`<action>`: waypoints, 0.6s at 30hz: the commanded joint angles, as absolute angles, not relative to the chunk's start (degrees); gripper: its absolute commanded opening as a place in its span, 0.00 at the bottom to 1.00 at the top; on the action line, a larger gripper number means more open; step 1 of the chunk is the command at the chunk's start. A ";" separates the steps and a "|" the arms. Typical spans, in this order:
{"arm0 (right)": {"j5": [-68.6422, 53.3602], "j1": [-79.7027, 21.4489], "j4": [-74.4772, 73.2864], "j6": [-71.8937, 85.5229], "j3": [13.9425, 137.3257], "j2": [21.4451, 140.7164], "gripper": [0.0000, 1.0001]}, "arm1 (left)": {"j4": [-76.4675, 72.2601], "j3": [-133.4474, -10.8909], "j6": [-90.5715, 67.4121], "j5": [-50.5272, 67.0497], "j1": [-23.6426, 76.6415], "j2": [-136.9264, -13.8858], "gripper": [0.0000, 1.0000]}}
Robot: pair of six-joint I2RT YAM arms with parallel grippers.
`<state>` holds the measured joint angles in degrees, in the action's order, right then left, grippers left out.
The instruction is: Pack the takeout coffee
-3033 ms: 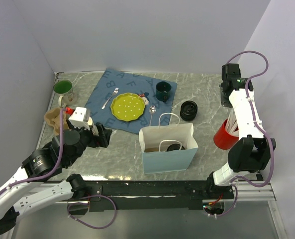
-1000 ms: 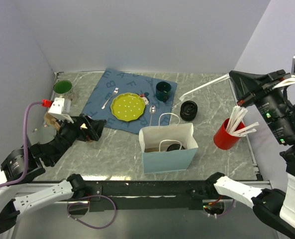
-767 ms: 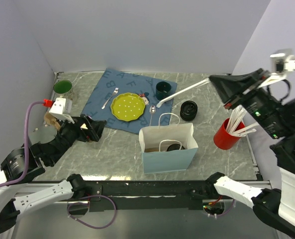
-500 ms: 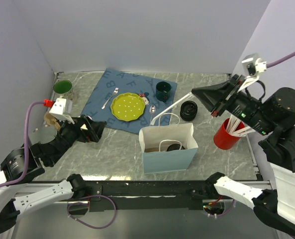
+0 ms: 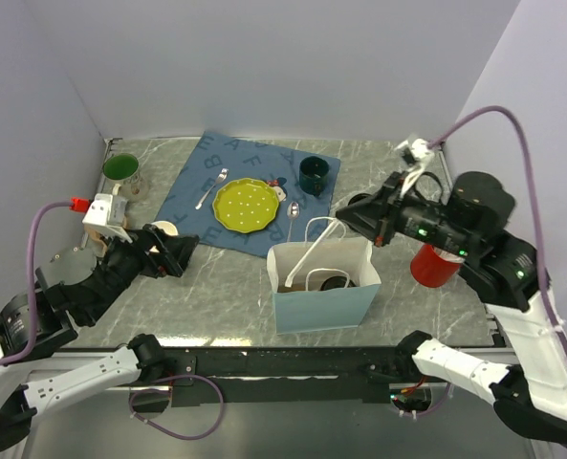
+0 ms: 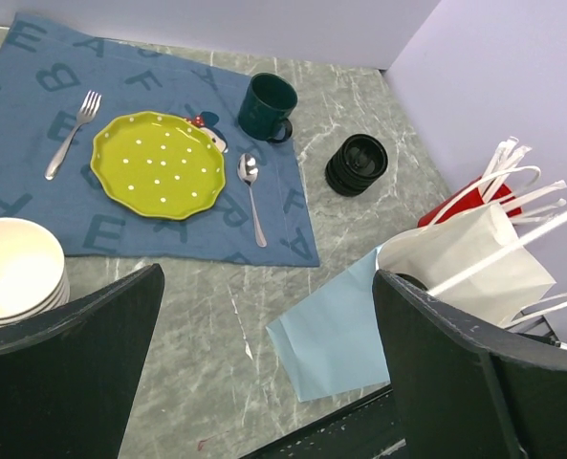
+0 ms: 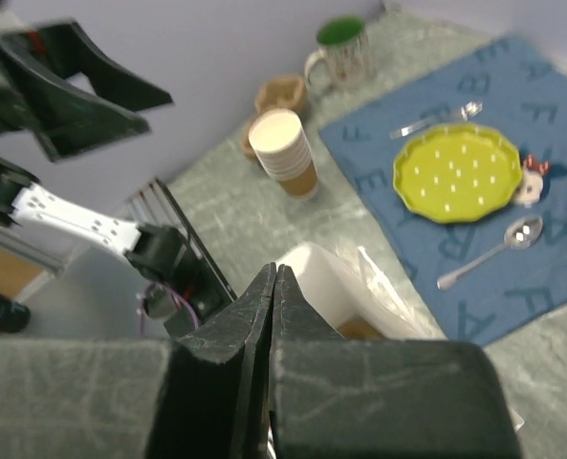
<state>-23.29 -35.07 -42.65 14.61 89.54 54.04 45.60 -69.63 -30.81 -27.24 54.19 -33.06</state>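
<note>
The takeout coffee sits inside the light blue paper bag [image 5: 323,301]; only its black lid [image 5: 335,282] shows through the bag's open top. My right gripper [image 5: 341,213] hovers just behind and above the bag, shut on a white straw [image 5: 311,254] that slants down into the opening. That straw [image 6: 512,244] also crosses the left wrist view into the bag [image 6: 359,335]. In the right wrist view the gripper [image 7: 275,273] has its jaws pressed together over the bag's white inside [image 7: 359,273]. My left gripper [image 5: 173,251] is open and empty, left of the bag, [image 6: 264,287].
A red cup of straws [image 5: 429,267] stands right of the bag. On the blue placemat [image 5: 197,177] are a yellow-green plate [image 5: 245,204], fork [image 5: 209,188], spoon [image 5: 292,215] and dark green mug [image 5: 314,175]. Stacked tan cups [image 7: 285,153] and a green mug [image 5: 120,170] stand at the left, stacked black lids [image 6: 357,164] behind the bag.
My right arm swung left from the red cup with the straw and brought the straw's end into the bag. The left arm drew back a little, still open.
</note>
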 commanded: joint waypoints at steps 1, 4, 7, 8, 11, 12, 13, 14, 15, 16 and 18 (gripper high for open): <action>-21.62 -36.65 -40.25 12.40 88.42 57.29 0.02 | 45.01 -68.29 -31.99 -27.77 54.14 -31.73 0.97; -21.01 -39.63 -43.05 11.69 91.57 63.34 0.12 | 44.56 -67.85 -32.43 -27.69 54.05 -31.29 0.97; -18.74 -42.62 -47.27 11.16 97.28 68.18 0.27 | 44.56 -67.76 -33.13 -27.95 54.14 -31.03 0.97; -18.29 -43.06 -49.81 11.51 98.60 69.07 0.30 | 44.13 -67.33 -33.22 -27.95 54.14 -30.59 0.97; -16.10 -43.07 -54.56 11.69 103.09 71.10 0.33 | 42.46 -66.62 -32.96 -27.86 54.14 -30.06 0.97; -15.21 -42.98 -55.36 12.04 104.75 71.19 0.39 | 42.02 -66.62 -32.44 -27.43 54.14 -30.06 0.97; -14.51 -42.98 -56.07 12.82 105.64 71.28 0.43 | 41.58 -66.97 -32.17 -27.25 54.05 -30.23 0.97; -12.59 -43.07 -57.73 13.35 107.56 71.28 0.48 | 40.79 -67.23 -31.73 -27.07 54.05 -30.67 0.97; -11.87 -42.98 -58.53 14.49 108.62 71.37 0.61 | 40.52 -67.76 -30.86 -26.46 54.14 -31.11 0.97; -10.91 -42.98 -59.49 15.20 109.68 71.28 0.70 | 40.17 -68.72 -30.33 -26.11 54.05 -31.46 0.97; -8.97 -43.07 -61.17 17.65 111.53 71.10 1.00 | 39.29 -69.95 -29.27 -25.23 54.14 -32.87 0.97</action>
<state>-14.28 -42.74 -56.97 13.98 105.58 73.36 43.77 -66.89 -31.90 -26.96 54.19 -30.79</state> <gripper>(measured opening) 0.842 0.969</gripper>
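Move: The right hand holds a white straw whose free end already reaches back and to the left over the paper bag's mouth. The middle of the bag is roughly 2 cm back, 2 cm left and 31 cm below. From this hand, the black lids are some 22 cm ahead, 11 cm right and 40 cm down; the spoon is 20 cm ahead, 7 cm left and 44 cm down. From the left hand, the bag is about 26 cm right, 2 cm back and 24 cm below. The right fingers open wide and let go of the straw above the bag. As they begin to open, the hand sweeps forward, left and down, some 6 cm each way, over the rear left part of the bag's mouth, tipping its fingertips down by nearly 20 degrees; then it eases back about 2 cm to the right and up while the fingers spread fully. ##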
